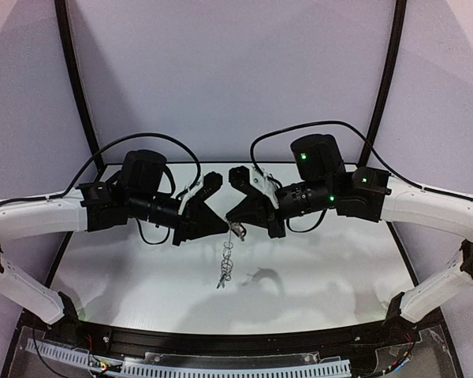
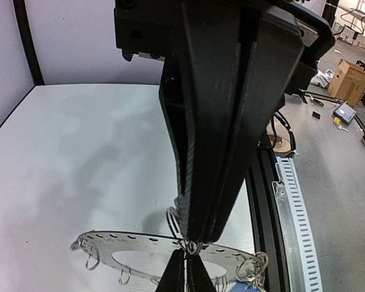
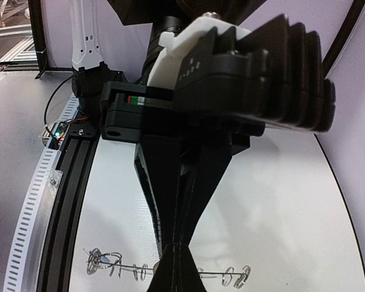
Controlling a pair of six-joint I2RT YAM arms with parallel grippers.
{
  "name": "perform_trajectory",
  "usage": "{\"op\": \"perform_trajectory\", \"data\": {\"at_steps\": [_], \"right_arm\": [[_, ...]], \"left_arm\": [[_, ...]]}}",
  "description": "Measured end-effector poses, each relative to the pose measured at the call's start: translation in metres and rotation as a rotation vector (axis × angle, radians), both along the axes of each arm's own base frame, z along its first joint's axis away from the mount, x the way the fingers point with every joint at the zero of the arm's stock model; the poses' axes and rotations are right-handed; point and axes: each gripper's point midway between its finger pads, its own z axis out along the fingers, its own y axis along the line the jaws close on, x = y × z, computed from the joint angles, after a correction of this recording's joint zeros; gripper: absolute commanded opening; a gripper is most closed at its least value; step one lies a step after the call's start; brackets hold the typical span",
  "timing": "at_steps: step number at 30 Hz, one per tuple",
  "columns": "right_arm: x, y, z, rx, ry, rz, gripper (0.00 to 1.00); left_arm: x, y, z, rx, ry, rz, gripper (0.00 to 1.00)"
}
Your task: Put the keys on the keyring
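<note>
The keyring [image 1: 227, 260] hangs on edge above the white table [image 1: 126, 276], held at its top between both arms. In the left wrist view it is a flat grey perforated disc [image 2: 134, 242] with thin wire loops under its rim. My left gripper [image 2: 196, 242] is shut on a wire loop at the disc's rim. My right gripper [image 3: 175, 245] is shut on the same stretch of rim, tip to tip with the left. In the right wrist view the keyring [image 3: 222, 272] shows as a thin line. A blue key head [image 3: 107, 260] hangs in a cluster of loops at the ring's low end [image 2: 250, 287].
A black rail [image 2: 263, 201] and a white slotted cable duct [image 2: 295, 213] run along the table's near edge. Black curved frame posts [image 1: 72, 71] stand at the back corners. A cardboard box [image 2: 350, 82] lies off the table.
</note>
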Motion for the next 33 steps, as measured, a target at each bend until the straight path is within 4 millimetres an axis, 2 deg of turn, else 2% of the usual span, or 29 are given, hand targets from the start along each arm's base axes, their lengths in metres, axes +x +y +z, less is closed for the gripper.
{"op": "perform_trajectory", "data": {"at_steps": [7,12,22,23,24,26,30,33], "right_arm": [[0.0,0.0,0.0,-0.001,0.0,-0.001,0.0],[0.009,-0.002,-0.002,-0.012,-0.001,-0.059,0.0],[0.024,-0.01,-0.007,-0.037,0.026,-0.16,0.0],[0.025,-0.011,-0.007,-0.039,0.031,-0.164,0.0],[0.025,-0.011,-0.007,-0.039,0.036,-0.165,0.0],[0.024,-0.011,-0.007,-0.036,0.047,-0.156,0.0],[0.02,-0.01,-0.004,-0.027,0.068,-0.134,0.0],[0.02,-0.01,0.003,-0.017,0.081,-0.141,0.0]], "left_arm": [[-0.002,0.0,-0.001,0.003,0.006,-0.007,0.01],[-0.002,0.0,0.0,0.0,0.007,-0.01,0.01],[-0.014,0.012,0.015,-0.039,-0.037,-0.025,0.02],[-0.014,0.012,0.015,-0.039,-0.039,-0.025,0.11],[-0.013,0.012,0.014,-0.037,-0.04,-0.022,0.36],[-0.01,0.012,0.013,-0.036,-0.046,-0.007,0.5],[-0.002,0.011,0.012,-0.037,-0.055,0.035,0.63],[0.005,0.007,0.008,-0.027,-0.041,0.058,0.65]]}}
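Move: The key with the black fob hangs at the right fingertips, only about 2 cm to the right of the left hand's point, level fore and aft and 1 cm lower; from the right hand it is about 1 cm back and 1 cm below. From the left hand, the keyring disc has its middle about 1 cm back and 5 cm below, and the blue key sits some 6 cm back and 5 cm lower, straight below in the left-right sense. Drawing away from the keyring's loops, the left hand, fingers still shut, goes back, up and a little left, under 2 cm each way, then comes forward again as its fingers spread past half open. The right hand keeps its pinch on keyring and key and carries them about 2.5 cm forward and 1 cm right, turning some 10 degrees clockwise, then eases back slightly. ##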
